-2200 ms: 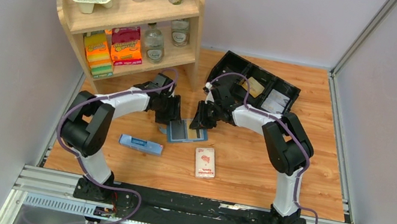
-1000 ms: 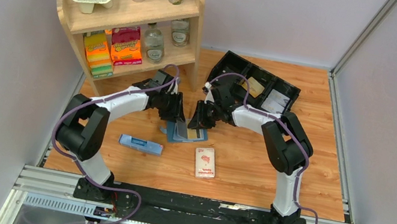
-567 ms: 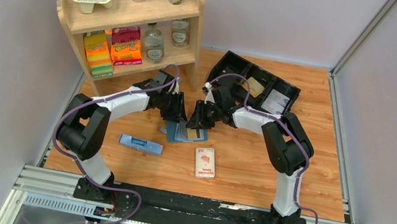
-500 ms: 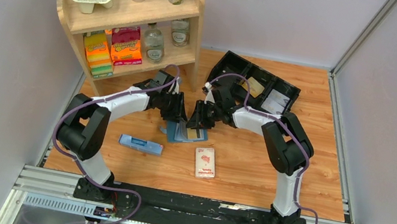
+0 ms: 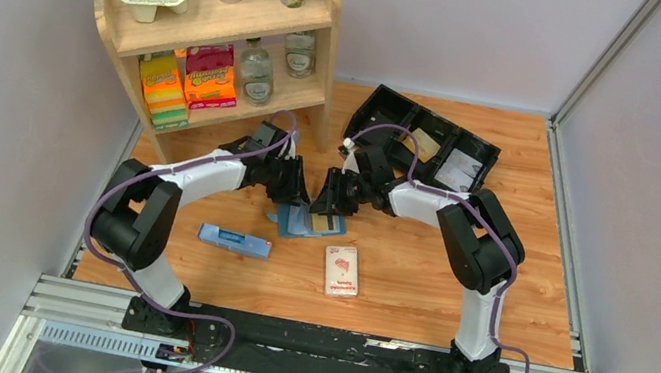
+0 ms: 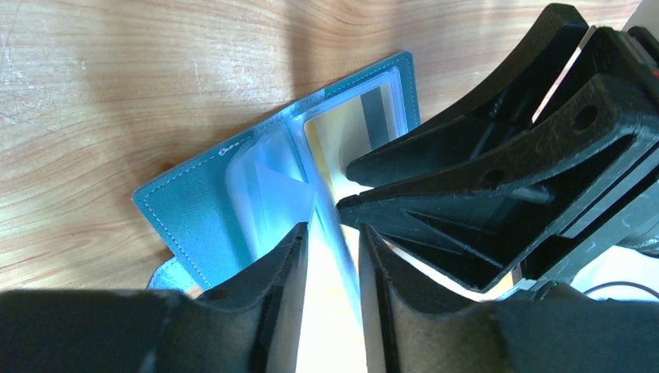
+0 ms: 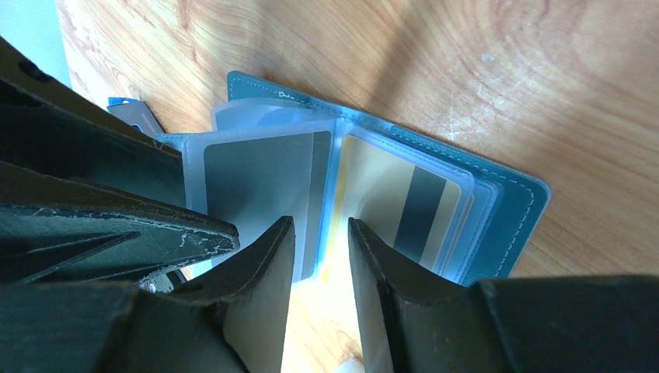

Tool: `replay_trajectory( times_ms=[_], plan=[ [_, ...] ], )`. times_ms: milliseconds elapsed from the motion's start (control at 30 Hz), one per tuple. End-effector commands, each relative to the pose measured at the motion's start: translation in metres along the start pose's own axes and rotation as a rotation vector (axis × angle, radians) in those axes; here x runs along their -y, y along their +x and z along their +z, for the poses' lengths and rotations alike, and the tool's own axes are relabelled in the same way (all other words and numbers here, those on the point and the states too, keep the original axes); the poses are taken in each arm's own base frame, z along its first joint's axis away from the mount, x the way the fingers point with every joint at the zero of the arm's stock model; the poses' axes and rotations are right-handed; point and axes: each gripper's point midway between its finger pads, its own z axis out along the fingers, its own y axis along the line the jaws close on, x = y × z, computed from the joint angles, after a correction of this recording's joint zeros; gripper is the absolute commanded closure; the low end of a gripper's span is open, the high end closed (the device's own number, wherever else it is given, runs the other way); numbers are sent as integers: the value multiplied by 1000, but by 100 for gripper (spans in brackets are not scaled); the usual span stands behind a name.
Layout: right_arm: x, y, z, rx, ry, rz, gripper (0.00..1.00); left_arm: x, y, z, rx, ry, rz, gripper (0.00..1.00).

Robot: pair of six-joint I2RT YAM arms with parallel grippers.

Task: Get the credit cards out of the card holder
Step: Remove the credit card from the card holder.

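The light blue card holder (image 5: 308, 222) lies open on the table between my two grippers. In the right wrist view its clear sleeves show the dark grey card (image 7: 256, 179) on the left page and the tan-gold card (image 7: 381, 194) with a dark stripe on the right page. My right gripper (image 7: 320, 225) is narrowly open, its tips astride the near edge of the sleeves at the fold. My left gripper (image 6: 332, 233) is narrowly open too, with a lifted thin blue sleeve page (image 6: 272, 186) crossing the gap. Both cards sit inside their sleeves.
A narrow pale blue box (image 5: 235, 241) lies left of the holder and a white pack with a red picture (image 5: 342, 270) lies in front of it. A black tray (image 5: 430, 142) stands at the back right, a wooden shelf (image 5: 220, 36) at the back left.
My left gripper has moved up a little over the holder. A sleeve page has been lifted. My right gripper has hardly moved.
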Motion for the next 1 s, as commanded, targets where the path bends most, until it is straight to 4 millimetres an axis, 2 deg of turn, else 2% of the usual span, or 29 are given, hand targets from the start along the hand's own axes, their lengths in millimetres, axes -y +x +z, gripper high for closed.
replay_trajectory(
  times_ms=[0, 100, 333, 500, 733, 767, 967],
  plan=[
    [16, 10, -3, -14, 58, 24, 61, 21, -13, -14, 84, 83, 12, 65],
    [17, 10, -3, -15, 55, 27, 60, 23, -12, -14, 91, 100, 12, 70],
    [19, 12, -2, -20, 40, 53, 60, 34, -10, -15, 104, 177, -11, 70],
    [22, 11, -3, -14, 34, 66, 60, 33, -8, -12, 103, 186, -25, 71],
    [23, 12, -3, -16, 26, 78, 60, 36, -6, -12, 119, 227, -39, 82],
    [23, 13, -2, -17, 21, 84, 60, 43, -12, -14, 144, 259, -33, 83],
    [27, 14, -3, -20, 16, 116, 60, 49, -15, -16, 175, 308, -41, 81]
  ],
)
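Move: The card holder's raised clear page is right at the left hand, its middle about 2 cm back and 2 cm below. The open card holder centres roughly 3 cm back, 2 cm right and 4 cm below. The white card box stands some 12 cm back and 9 cm right, the blue box about 9 cm back and 12 cm left, both around 5 cm lower. From the right hand, the page lies about 2 cm back, 2 cm left. Left hand eases about 2 cm right and 1 cm up, rolling some 10 degrees, fingers closing on the page edge. ##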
